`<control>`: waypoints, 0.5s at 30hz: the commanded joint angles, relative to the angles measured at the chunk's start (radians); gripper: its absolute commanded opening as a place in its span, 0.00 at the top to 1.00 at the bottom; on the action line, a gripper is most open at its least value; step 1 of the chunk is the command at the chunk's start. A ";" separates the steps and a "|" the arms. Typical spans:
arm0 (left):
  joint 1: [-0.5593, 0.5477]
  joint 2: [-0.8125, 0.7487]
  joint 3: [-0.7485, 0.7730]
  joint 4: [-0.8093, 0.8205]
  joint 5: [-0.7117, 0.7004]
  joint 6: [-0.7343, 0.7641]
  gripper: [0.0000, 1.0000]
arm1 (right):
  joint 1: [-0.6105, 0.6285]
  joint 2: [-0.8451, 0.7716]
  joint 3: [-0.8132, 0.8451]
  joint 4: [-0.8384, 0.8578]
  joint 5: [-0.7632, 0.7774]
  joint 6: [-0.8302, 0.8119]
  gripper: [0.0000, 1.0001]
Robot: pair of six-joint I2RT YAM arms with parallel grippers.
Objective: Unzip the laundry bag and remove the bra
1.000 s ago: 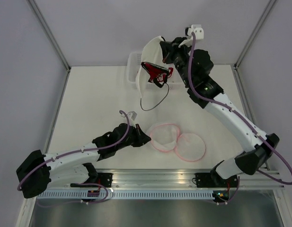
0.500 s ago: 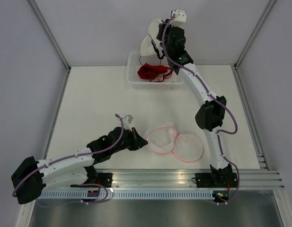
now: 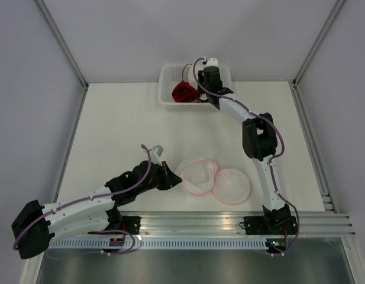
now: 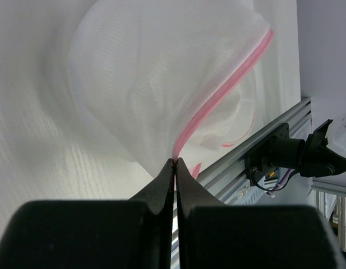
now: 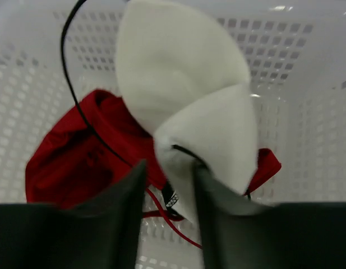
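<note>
The laundry bag, white mesh with pink zipper trim, lies unzipped and spread in two round halves on the table near the front. My left gripper is shut on its left edge; in the left wrist view the fingers pinch the pink trim of the bag. The bra, red with white cup lining, lies in the white perforated basket at the back. My right gripper reaches down into the basket. In the right wrist view its jaws stand apart around the edge of a white cup over the red fabric.
The basket's perforated walls surround the right gripper closely. An aluminium rail runs along the near table edge, also in the left wrist view. Enclosure walls border the table on the left, right and back.
My right arm carried the bra from above the table's back down into the basket, and the bra now rests there. My left gripper pulled the bag's edge slightly left and nearer.
</note>
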 commanded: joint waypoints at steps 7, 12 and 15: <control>0.000 0.030 -0.003 0.023 -0.025 -0.025 0.98 | -0.003 -0.379 -0.261 0.089 0.010 -0.063 0.02; 0.000 0.037 0.000 0.023 -0.032 -0.017 0.98 | -0.009 -0.570 -0.432 0.123 0.053 -0.082 0.02; 0.000 0.037 -0.003 0.023 -0.034 -0.022 0.98 | -0.007 -0.679 -0.505 0.044 0.162 -0.038 0.02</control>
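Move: The white basket is right at the right hand, its middle about 3 cm to the left, roughly level with the hand in reach and some 5 cm lower. The white bra hangs from the barely parted fingertips, its middle about 3 cm ahead, 2 cm left and 3 cm down. The red bra lies some 8 cm to the left, about 2 cm back and 5 cm below. From the left hand the basket is about 48 cm ahead and 5 cm right. The right fingertips let go of the white bra inside the basket, spreading from nearly shut to fully open while the hand dips a couple of centimetres and eases back. The empty hand then climbs briskly out of the basket, ending about 15 cm higher, 10 cm back and 5 cm right, its fingers tipping up about 10 degrees. The left fingers keep their pinch on the laundry bag's pink edge. ##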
